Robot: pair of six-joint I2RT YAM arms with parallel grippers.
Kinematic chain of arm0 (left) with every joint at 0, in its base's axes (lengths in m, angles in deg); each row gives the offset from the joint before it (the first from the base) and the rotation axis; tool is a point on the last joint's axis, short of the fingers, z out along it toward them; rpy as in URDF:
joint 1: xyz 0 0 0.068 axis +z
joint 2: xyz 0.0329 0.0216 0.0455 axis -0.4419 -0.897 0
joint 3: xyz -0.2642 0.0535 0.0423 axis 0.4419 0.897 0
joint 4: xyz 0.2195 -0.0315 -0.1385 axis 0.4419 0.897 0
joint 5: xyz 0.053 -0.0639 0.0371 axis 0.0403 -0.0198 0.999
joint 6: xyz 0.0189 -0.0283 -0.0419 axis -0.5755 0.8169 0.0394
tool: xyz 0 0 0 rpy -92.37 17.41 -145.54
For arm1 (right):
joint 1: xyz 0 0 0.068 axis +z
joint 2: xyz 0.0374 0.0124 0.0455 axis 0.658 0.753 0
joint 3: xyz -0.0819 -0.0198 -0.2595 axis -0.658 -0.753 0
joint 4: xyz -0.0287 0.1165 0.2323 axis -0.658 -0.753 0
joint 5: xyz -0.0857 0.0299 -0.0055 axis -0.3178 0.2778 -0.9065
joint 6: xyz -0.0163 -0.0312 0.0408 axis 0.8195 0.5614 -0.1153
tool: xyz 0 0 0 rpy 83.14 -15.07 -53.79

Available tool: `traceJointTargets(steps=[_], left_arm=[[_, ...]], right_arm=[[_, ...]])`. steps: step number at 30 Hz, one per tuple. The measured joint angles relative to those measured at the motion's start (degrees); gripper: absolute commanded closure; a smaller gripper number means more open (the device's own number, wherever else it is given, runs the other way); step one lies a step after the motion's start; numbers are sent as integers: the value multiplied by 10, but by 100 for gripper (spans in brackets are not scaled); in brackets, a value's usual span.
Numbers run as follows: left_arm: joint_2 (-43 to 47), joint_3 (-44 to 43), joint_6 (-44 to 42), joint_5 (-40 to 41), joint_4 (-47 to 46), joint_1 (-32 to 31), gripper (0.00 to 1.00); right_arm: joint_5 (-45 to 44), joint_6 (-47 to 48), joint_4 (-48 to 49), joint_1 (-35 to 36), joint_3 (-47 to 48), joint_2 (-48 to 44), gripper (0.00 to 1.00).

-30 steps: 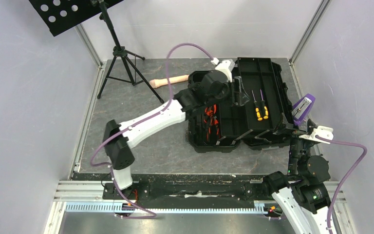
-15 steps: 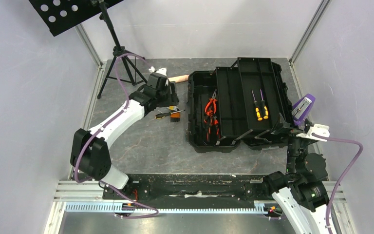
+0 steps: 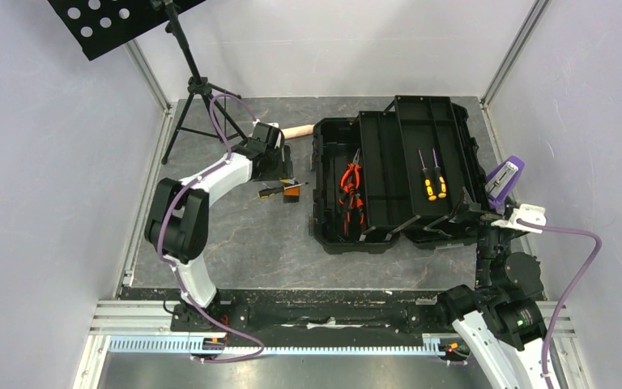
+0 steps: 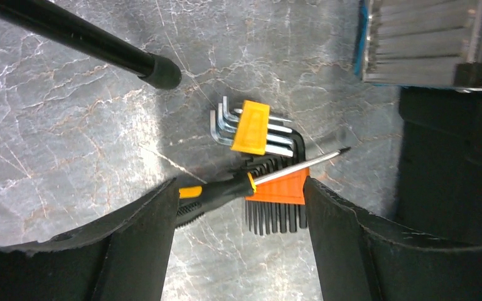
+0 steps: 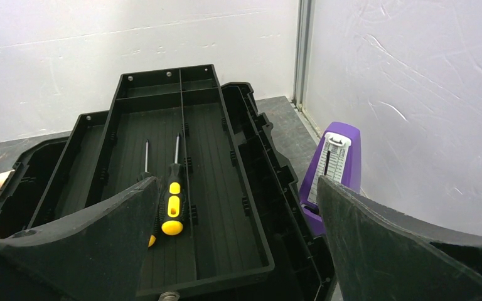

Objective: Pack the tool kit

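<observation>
The black toolbox (image 3: 397, 174) lies open on the table's right half. Orange and black pliers (image 3: 350, 190) rest in its left tray, and two yellow and black screwdrivers (image 3: 431, 180) (image 5: 172, 204) in its right tray. A third screwdriver (image 3: 275, 191) (image 4: 223, 189) lies on the table left of the box, across an orange hex key set (image 4: 279, 188), with a yellow hex key set (image 4: 251, 128) just beyond. My left gripper (image 3: 279, 166) (image 4: 238, 207) hovers open above them, holding nothing. My right gripper (image 3: 486, 220) (image 5: 237, 188) stands open and empty at the box's near right corner.
A purple metronome (image 3: 504, 180) (image 5: 334, 160) stands right of the toolbox by the wall. A beige cylindrical handle (image 3: 296, 131) lies behind my left gripper. A black tripod stand (image 3: 202, 97) occupies the far left corner, one foot (image 4: 160, 72) near the hex keys.
My left arm has swung from over the toolbox to the table left of it, above the loose screwdriver, and its jaws have widened. The right arm has barely moved.
</observation>
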Motion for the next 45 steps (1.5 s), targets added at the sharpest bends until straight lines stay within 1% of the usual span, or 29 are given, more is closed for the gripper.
traceJointTargets(steps=[5, 11, 15, 20, 24, 27, 31, 33, 36, 37, 39, 45], left_arm=[[-37, -10, -8, -18, 7, 9, 21], [-51, -3, -7, -23, 9, 10, 22], [-50, 17, -2, -24, -9, 12, 24], [-13, 72, 32, -29, -42, 17, 28], [30, 137, 62, -43, -42, 17, 35], [51, 161, 74, -56, -44, 15, 38], [55, 167, 79, -61, -43, 12, 49], [55, 168, 80, -63, -40, 9, 53], [54, 168, 80, -64, -33, -1, 63], [54, 167, 81, -62, -30, -5, 69], [54, 165, 81, -54, -23, -14, 76], [57, 159, 81, -31, -3, -36, 91]], right_arm=[[0, 0, 0, 0, -1, 0, 2], [0, 0, 0, 0, -5, 9, 2], [1, -1, 0, 0, -5, 10, 2], [1, -2, 0, 0, -5, 10, 2], [1, -2, 0, 0, -5, 10, 2], [3, -4, 0, 0, -6, 10, 2], [5, -7, 0, 0, -7, 10, 2], [5, -8, 0, 0, -8, 10, 2], [6, -9, 0, 0, -8, 10, 2], [7, -10, 0, 0, -8, 10, 2], [7, -10, 0, 0, -8, 11, 2], [9, -10, 0, 0, -8, 17, 2]])
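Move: The loose screwdriver's handle lies about 3 cm left of the left hand, 3 cm back and 6 cm below, its shaft pointing right. On the table, the orange key set sits some 4 cm right and 3 cm back, the yellow key set 3 cm ahead and 2 cm right; the stand's foot is roughly 7 cm ahead and 4 cm left. From the right hand the handle is about 59 cm left, 17 cm ahead and 29 cm down. The loose screwdriver is taken by its handle: the left hand first sinks about 5 cm towards the table beside it, then draws back some 9 cm, staying low, while the wrist tips about 10 degrees further down. The fingers close from wide open and end up pinching the rear half of the handle. ##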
